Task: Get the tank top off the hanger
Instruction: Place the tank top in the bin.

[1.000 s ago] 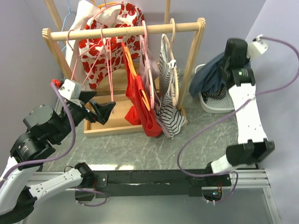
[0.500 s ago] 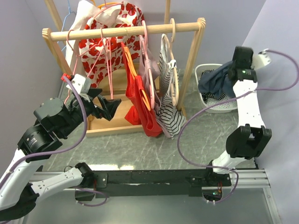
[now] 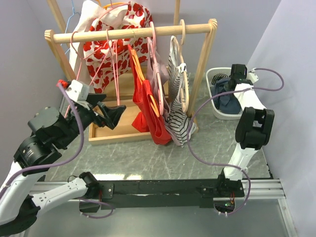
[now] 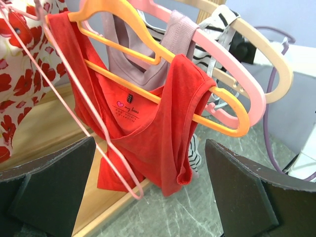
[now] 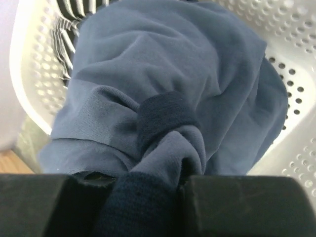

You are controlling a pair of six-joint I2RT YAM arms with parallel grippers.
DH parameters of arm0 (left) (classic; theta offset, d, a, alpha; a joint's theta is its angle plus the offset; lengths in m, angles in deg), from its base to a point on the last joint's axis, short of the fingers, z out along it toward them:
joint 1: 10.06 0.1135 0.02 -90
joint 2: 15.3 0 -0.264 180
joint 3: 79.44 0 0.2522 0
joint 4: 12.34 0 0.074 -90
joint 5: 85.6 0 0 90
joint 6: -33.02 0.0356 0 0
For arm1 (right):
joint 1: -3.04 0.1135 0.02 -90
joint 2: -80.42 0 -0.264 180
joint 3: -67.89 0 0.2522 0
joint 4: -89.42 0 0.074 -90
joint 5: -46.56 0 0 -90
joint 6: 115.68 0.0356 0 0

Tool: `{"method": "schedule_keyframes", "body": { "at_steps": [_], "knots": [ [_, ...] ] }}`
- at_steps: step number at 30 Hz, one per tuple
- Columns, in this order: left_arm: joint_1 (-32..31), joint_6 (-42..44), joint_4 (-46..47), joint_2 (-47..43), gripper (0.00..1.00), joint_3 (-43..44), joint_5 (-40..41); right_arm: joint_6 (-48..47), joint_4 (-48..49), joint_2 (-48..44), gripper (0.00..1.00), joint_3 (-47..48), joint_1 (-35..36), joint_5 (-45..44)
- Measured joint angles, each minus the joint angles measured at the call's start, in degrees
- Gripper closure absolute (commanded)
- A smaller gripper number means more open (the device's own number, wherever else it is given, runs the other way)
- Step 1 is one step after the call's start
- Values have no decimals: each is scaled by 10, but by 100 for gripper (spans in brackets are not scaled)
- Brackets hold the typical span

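Note:
A blue-grey tank top (image 5: pixel 173 59) lies bunched in the white basket (image 5: pixel 296 148), and my right gripper (image 5: pixel 148 197) is shut on a fold of it with dark trim. From above, the right gripper (image 3: pixel 233 81) reaches down into the basket (image 3: pixel 213 74) over the blue cloth (image 3: pixel 228 101). My left gripper (image 4: pixel 148 168) stands wide open with nothing between its fingers, facing a red tank top (image 4: pixel 148 128) that hangs on an orange hanger (image 4: pixel 236 129). An empty thin pink hanger (image 4: pixel 98 143) dangles in front of it. Seen from above, the left gripper (image 3: pixel 112 112) is left of the red top (image 3: pixel 148 106).
A wooden rack (image 3: pixel 133 33) holds a red floral garment (image 3: pixel 106 49), pink and beige hangers and a striped top (image 3: pixel 180 118). Its wooden base tray (image 3: pixel 113 131) sits under the left gripper. Purple walls close in on both sides.
My right arm has swung the blue tank top down from mid-air into the basket. The left gripper shifted a little in front of the rack and stayed open.

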Motion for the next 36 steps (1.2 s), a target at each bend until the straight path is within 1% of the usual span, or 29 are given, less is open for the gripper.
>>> {"method": "schedule_keyframes", "body": {
  "at_steps": [1,3,4,5,8,10,11,12,14,17,22,27,32,36],
  "knots": [
    [0,-1,0,-3,1,0,1,-1,7,-2,34,-12,0,2],
    [0,-1,0,-4,1,3,1,-3,19,-12,31,-38,0,9],
    [0,-1,0,-3,1,5,0,-9,22,-17,24,-49,0,12],
    [0,-1,0,-1,1,6,-2,-15,29,-28,22,-65,0,16],
    [0,-1,0,9,1,7,-14,-29,40,-74,22,-112,5,21],
    [0,-2,2,15,1,7,-21,-40,40,-112,14,-134,13,19],
    [0,-2,4,18,1,7,-27,-47,40,-135,8,-142,21,16],
    [0,-4,9,18,0,6,-31,-54,40,-157,4,-146,31,10],
    [0,-9,25,19,0,2,-40,-65,40,-192,0,-146,51,-5],
    [0,-17,46,21,0,2,-52,-81,40,-238,0,-139,76,-21],
    [0,-33,92,30,1,6,-72,-84,36,-277,0,-142,79,-42],
    [0,-69,123,65,1,15,-71,-80,21,-347,0,-181,104,-56],
    [0,-114,147,110,1,16,-42,-80,9,-449,0,-228,158,-60],
    [-4,-142,147,150,1,29,-5,-76,-8,-501,0,-236,163,-67]
  ]
}}
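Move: The right hand holds the blue tank top in the white bin, whose middle lies about 8 cm back, 4 cm left and 8 cm below; the striped top in it lies level ahead, 9 cm left and 8 cm below. From the empty left hand, the red tank top hangs roughly 14 cm ahead, 13 cm right and 8 cm lower; the empty pink hanger is 12 cm straight ahead, 6 cm lower. Right hand releases the blue top, withdrawing some 25 cm up and back; left reaches right-forward towards red top. ##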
